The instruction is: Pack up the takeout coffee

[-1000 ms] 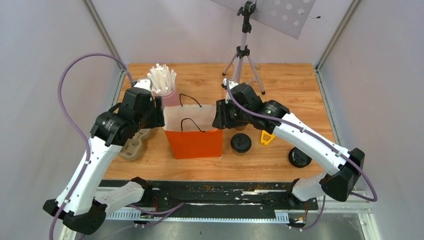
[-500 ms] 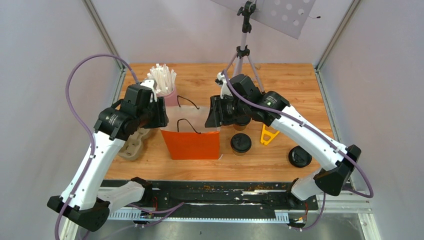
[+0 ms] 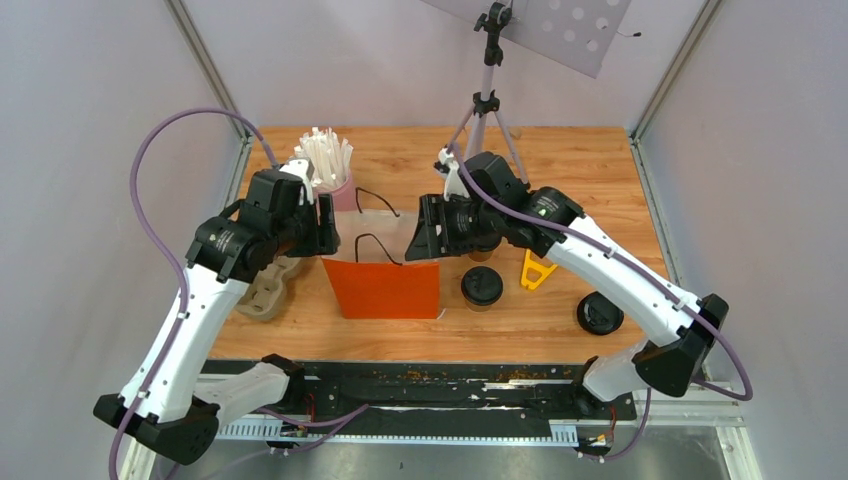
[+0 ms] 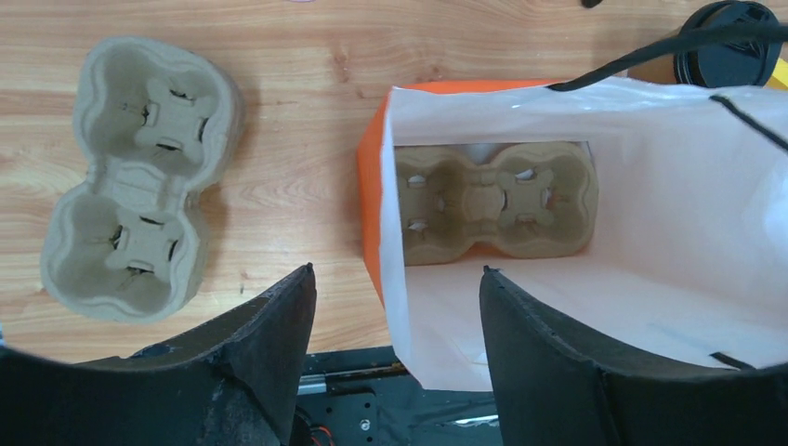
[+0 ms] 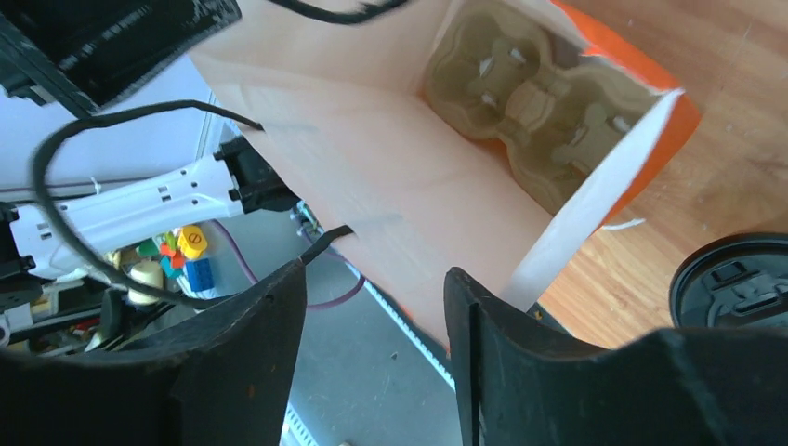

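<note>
The takeout coffee (image 3: 482,287), a kraft cup with a black lid, stands on the table right of the orange paper bag (image 3: 385,288). It shows at the edge of both wrist views, coffee (image 4: 725,37) and coffee (image 5: 739,283). My left gripper (image 3: 325,232) hovers at the bag's left rim. In its own view the left gripper (image 4: 397,269) is open, with the bag's side wall passing untouched between the jaws. My right gripper (image 3: 425,240) is at the bag's right rim. The right gripper (image 5: 376,268) is open above the bag's mouth. A pulp tray (image 4: 492,200) lies in the bag's bottom.
A second pulp tray (image 3: 265,290) lies left of the bag, under my left arm. A pink cup of white sticks (image 3: 328,165) stands behind the bag. A yellow piece (image 3: 535,272), a black round lid (image 3: 599,314) and a tripod (image 3: 485,110) are on the right half.
My right gripper has moved left over the bag's right rim and its jaws have spread wider. My left gripper has shifted slightly to the right. The bag's mouth stands wider.
</note>
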Robot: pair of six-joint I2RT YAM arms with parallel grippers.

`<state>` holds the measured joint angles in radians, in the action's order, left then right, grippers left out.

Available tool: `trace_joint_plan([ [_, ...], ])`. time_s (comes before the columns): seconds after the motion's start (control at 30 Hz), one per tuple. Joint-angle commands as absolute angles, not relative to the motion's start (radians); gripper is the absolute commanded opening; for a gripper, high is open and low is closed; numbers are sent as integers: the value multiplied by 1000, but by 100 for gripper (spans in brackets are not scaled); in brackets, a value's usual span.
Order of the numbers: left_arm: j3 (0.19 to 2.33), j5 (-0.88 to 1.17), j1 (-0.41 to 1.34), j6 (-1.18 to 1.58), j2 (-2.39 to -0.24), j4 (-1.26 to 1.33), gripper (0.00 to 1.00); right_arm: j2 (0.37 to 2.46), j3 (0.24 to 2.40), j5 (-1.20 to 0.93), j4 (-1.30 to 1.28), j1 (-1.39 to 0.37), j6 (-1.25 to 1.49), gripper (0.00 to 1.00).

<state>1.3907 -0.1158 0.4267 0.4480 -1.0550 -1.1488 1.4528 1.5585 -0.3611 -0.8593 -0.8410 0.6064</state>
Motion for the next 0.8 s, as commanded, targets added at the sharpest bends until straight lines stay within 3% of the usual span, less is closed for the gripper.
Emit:
trace_joint_plan([
  [0.0,1435,-161,422,422,-1013,-1125,74,1395,1657,-253,-868,-836,537,59],
  [0.17,1434,-159,423,427,-1008,-1137,77,1374,1671,-45,-969,-820,393,75],
  [0.3,1454,-149,422,383,-1001,-1160,84,1341,1608,118,-1008,-788,342,99],
  [0.43,1466,-170,422,343,-987,-1164,99,1297,1459,219,-990,-764,321,100],
  [0.77,1463,-129,422,343,-948,-1122,100,1163,1027,161,-640,-738,224,99],
])
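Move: The near lidded cup, which I go for with my right hand, stands about 13 cm to that hand's right, 5 cm farther out and some 22 cm below. The far lidded cup is 12 cm straight beyond the near one; the yellow triangle lies 14 cm right of the near cup and 10 cm farther out. The orange bag's middle is 7 cm left of my right hand, 5 cm ahead and 15 cm below. From my left hand the near cup lies some 30 cm right, 2 cm ahead, 22 cm below. I take my right hand off the bag's right rim: up and forward a little, then swiftly right about 15 cm and down over the near lidded cup, ending some 12 cm lower. Its fingers spread fully and swing about 35 degrees from pointing left to pointing steeply down. Meanwhile my left hand rises 3 cm at the bag's left rim, opening fully. ##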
